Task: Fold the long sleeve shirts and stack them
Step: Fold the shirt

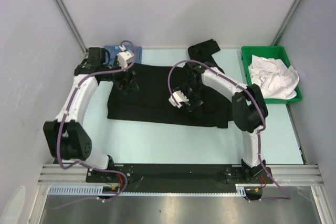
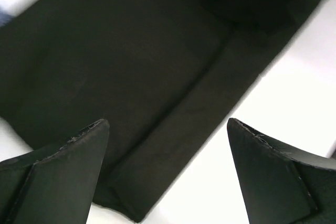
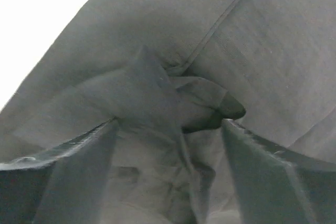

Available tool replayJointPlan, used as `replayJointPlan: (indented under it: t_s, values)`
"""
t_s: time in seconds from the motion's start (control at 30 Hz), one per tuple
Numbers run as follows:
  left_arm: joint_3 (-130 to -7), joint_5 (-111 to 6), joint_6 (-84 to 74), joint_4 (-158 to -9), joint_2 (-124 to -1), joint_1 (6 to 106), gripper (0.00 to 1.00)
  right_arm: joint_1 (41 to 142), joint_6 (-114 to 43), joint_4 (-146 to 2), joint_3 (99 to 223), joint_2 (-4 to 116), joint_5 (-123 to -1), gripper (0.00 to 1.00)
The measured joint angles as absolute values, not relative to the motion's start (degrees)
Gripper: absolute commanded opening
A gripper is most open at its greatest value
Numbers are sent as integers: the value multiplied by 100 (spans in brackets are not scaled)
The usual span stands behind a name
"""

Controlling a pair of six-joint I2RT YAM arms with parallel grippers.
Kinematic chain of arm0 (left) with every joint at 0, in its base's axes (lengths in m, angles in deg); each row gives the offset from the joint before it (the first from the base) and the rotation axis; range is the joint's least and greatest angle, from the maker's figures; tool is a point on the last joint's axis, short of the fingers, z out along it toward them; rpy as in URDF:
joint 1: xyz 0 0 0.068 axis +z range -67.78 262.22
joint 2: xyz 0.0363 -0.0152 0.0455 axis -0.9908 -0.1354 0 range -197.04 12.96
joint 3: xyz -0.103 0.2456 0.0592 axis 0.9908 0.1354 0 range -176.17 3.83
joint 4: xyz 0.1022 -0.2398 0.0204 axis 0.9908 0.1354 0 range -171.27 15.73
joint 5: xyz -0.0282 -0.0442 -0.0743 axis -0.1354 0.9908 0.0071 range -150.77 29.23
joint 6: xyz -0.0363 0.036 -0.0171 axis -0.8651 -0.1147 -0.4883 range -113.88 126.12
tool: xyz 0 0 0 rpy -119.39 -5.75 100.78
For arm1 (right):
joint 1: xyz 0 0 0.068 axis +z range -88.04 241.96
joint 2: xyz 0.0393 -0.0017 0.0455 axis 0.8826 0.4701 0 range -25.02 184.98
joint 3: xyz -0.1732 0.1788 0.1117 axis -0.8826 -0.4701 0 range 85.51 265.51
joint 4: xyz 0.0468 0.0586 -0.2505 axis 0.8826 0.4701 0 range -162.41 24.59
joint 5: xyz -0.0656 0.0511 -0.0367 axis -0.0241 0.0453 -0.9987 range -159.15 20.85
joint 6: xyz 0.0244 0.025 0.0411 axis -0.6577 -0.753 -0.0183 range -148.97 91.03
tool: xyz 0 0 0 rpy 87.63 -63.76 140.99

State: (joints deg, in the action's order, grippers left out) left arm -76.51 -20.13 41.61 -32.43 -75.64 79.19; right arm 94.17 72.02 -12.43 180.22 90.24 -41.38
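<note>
The black long sleeve shirt (image 1: 152, 98) lies spread flat across the middle of the table, with one part (image 1: 205, 50) reaching toward the back. A blue long sleeve shirt (image 1: 111, 52) is bunched at the back left, half hidden by the left arm. My left gripper (image 1: 128, 84) hovers open over the black shirt's left part; in the left wrist view its fingers (image 2: 68, 166) straddle a folded edge (image 2: 157, 145) without touching it. My right gripper (image 1: 192, 101) stands open over the shirt's right half. A raised crease of black cloth (image 3: 173, 108) sits between its wide jaws, not pinched.
A green tray (image 1: 245, 56) holding crumpled white cloth (image 1: 273, 77) stands at the back right. Pale walls close in the table on the left, back and right. Bare tabletop (image 1: 157, 142) lies between the shirt and the arm bases.
</note>
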Motion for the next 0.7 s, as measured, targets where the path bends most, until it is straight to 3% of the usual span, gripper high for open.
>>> replayJointPlan:
  t_s: [0.07,0.1,0.13,0.4,0.5,0.7]
  values:
    - [-7487,-2032,3938,-3611,-7177,8064,99,9432,7512,-1175,18182,9199,-4210,39]
    - [-7367,-2098,3877,-3823,-6956,8118,99,9434,7621,-1144,18274,9286,-4260,4]
    - [-7225,-2183,3807,-4041,-6722,8158,99,9434,7709,-1118,18342,9348,-4293,0]
    - [-6313,-2579,3752,-5475,-5300,8171,99,9189,7106,-928,19059,9389,-3878,0]
    - [-6348,-2581,3684,-5681,-5396,8171,99,8848,5718,-1472,19677,9393,-3572,0]
    - [-6457,-2474,3367,-5825,-5938,8171,99,7850,1683,-3972,20326,9437,-3340,0]
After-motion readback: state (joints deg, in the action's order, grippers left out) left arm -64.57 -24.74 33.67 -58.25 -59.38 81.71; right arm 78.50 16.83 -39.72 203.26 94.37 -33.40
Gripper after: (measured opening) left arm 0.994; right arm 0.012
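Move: Loose folds of the black shirt lie right between the right hand's open fingers, the part to be pinched about 1 cm ahead, straight on laterally and 1 cm below. The shirt's bunched far end is some 25 cm ahead and 4 cm to the right; the green bin stands about 15 cm ahead and 35 cm to the right. From the left hand the pinch spot lies roughly 26 cm right, level fore and aft, 12 cm below. A fold of the black shirt is pinched as the right fingers shut on it after easing about 1 cm forward; they then carry it, speeding up, nearly 20 cm forward and some 16 cm up towards the bunched far end, the wrist swinging clockwise about 50 degrees and rolling left side up. The empty left hand, still open, rises about 10 cm while tilting upward, then sinks a little. ##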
